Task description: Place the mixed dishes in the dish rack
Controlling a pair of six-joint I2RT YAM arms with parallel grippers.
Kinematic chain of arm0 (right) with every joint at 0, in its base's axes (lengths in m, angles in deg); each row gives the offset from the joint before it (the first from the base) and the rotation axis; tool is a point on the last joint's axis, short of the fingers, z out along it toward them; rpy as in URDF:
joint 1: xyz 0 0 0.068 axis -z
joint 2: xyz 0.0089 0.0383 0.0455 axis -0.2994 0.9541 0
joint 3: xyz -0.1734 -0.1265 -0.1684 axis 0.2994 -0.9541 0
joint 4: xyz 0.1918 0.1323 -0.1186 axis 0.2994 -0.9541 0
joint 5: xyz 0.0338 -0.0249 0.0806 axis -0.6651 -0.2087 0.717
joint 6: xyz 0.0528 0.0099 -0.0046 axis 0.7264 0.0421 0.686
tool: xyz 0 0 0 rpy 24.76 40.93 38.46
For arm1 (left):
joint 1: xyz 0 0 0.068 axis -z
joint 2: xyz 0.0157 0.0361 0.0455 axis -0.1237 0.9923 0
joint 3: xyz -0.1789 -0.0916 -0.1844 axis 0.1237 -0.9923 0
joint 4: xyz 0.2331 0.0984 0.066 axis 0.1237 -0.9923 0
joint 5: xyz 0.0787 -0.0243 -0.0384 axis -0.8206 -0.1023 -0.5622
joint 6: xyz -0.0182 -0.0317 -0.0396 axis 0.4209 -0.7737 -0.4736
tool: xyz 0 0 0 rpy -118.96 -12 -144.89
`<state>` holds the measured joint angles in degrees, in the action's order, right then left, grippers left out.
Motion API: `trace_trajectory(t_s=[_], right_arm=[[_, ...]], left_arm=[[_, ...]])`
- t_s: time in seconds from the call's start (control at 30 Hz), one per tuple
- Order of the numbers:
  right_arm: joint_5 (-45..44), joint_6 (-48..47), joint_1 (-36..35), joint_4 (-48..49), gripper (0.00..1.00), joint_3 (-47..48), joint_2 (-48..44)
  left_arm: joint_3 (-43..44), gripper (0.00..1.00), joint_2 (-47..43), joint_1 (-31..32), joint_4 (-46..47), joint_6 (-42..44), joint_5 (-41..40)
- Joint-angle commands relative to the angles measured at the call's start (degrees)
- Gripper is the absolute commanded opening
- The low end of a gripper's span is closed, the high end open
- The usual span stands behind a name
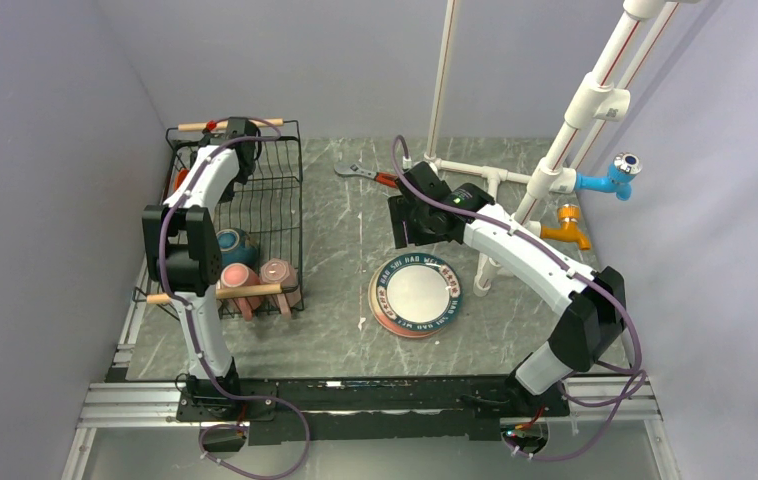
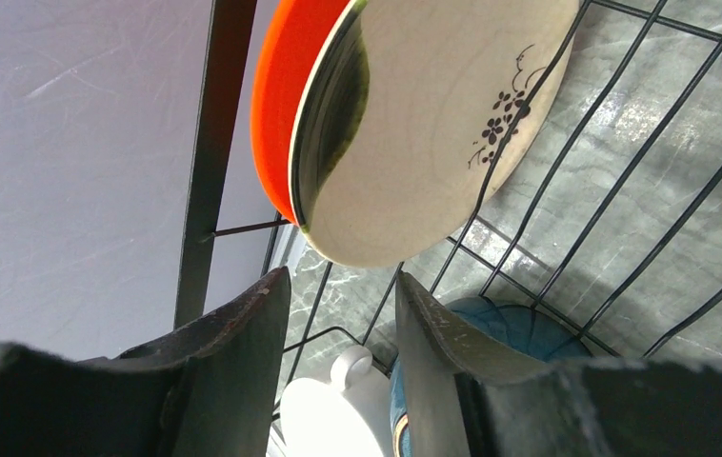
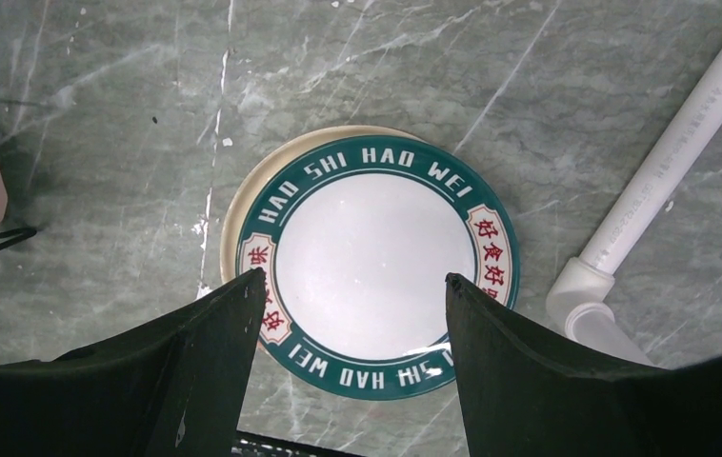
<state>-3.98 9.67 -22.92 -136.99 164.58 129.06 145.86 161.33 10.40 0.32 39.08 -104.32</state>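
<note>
The black wire dish rack (image 1: 285,200) stands at the left. At its far end the orange-red plate (image 2: 281,105) and a cream one with a small flower sprig stand on edge against the wires. Just below the plates' rims my left gripper (image 2: 343,295) is open and holds nothing. Under it lie a white mug (image 2: 333,414) and the teal bowl (image 2: 519,328). Two pink mugs (image 1: 238,283) (image 1: 277,272) sit at the rack's near end. The lettered-rim plate (image 3: 376,262) lies flat on the table, on what looks like a second plate, directly under my open right gripper (image 3: 355,281).
A white pipe frame (image 1: 495,180) with a blue tap (image 1: 610,178) and an orange tap (image 1: 567,228) stands behind and right of the plate. A red-handled wrench (image 1: 365,175) lies at the back. The left wall runs close beside the rack.
</note>
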Motion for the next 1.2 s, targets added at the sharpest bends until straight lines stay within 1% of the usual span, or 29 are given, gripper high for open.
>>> trace_trajectory(t_s=[0.0,0.17,0.27,0.43,0.5,0.63,0.83,0.9,0.97,1.0,1.17], right_arm=[[1.0,-0.5,0.4,1.9,0.71,-0.9,-1.6],[1.9,-0.6,0.4,3.7,0.72,-2.8,-2.6],[2.3,-1.2,0.4,4.6,0.72,-4.3,-3.2],[4.4,-3.8,0.4,4.9,0.72,-7.4,-3.8],[4.8,-4.6,0.4,5.1,0.72,-9.5,-4.1],[6.9,-7.6,-0.6,8.1,0.73,-13.8,-5.6],[1.3,-13.1,-10.0,10.1,0.73,-16.7,-4.8],[-0.5,-14.2,-13.4,10.8,0.73,-17.6,-4.0],[-2.0,-15.0,-16.6,11.6,0.73,-18.5,-3.0],[-2.5,-15.3,-18.0,11.9,0.73,-18.8,-2.5],[-7.0,-16.8,-23.9,11.6,0.73,-18.6,1.6]], left_arm=[[2.9,0.51,-2.7,-0.3,-1.4,-0.2,1.2],[3.6,0.59,-5.4,-0.1,-4.5,-1.4,5.3],[3.8,0.69,-7.9,0.0,-6.2,-2.1,9.3],[1.7,0.8,-14.6,0.2,-7.9,-1.4,20.4],[-0.7,0.81,-18.3,0.6,-7.0,-0.6,24.6],[-6.4,0.83,-26.1,0.8,-4.5,-0.3,36.5],[-15.1,0.86,-34.6,1.4,-2.6,-6.2,55.1],[-17.8,0.92,-36.8,1.9,-0.5,-8.4,60.6],[-19.2,0.98,-38.2,2.9,0.4,-9.5,63.3],[-19.3,0.99,-38.5,3.6,0.4,-9.7,64.0],[-17.4,0.99,-37.5,5.1,-2.0,-9.8,64.7]])
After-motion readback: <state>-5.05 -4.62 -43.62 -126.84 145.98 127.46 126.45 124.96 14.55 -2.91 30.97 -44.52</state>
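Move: The green-rimmed plate, top of the stack, lies about 9 cm back and 2 cm right of the right hand, some 17 cm below; the cream plate under it peeks out slightly left and back. The pipe elbow stands 12 cm right of the green-rimmed plate. From the left hand that plate is about 47 cm right and 24 cm back. The flowered plate leans just ahead-left of the left fingers; the blue bowl sits 17 cm back, 14 cm right. Back and down comes the right hand, then leftward too, about 14 cm in all, heading for the near-left rim of the green-rimmed plate, fingers kept open and wrist turning some 30 degrees counter-clockwise. Meanwhile the left hand backs out from the flowered plate, first rising, then sweeping right and back above the rack; its fingers spread fully and swing from pointing left to pointing down. ##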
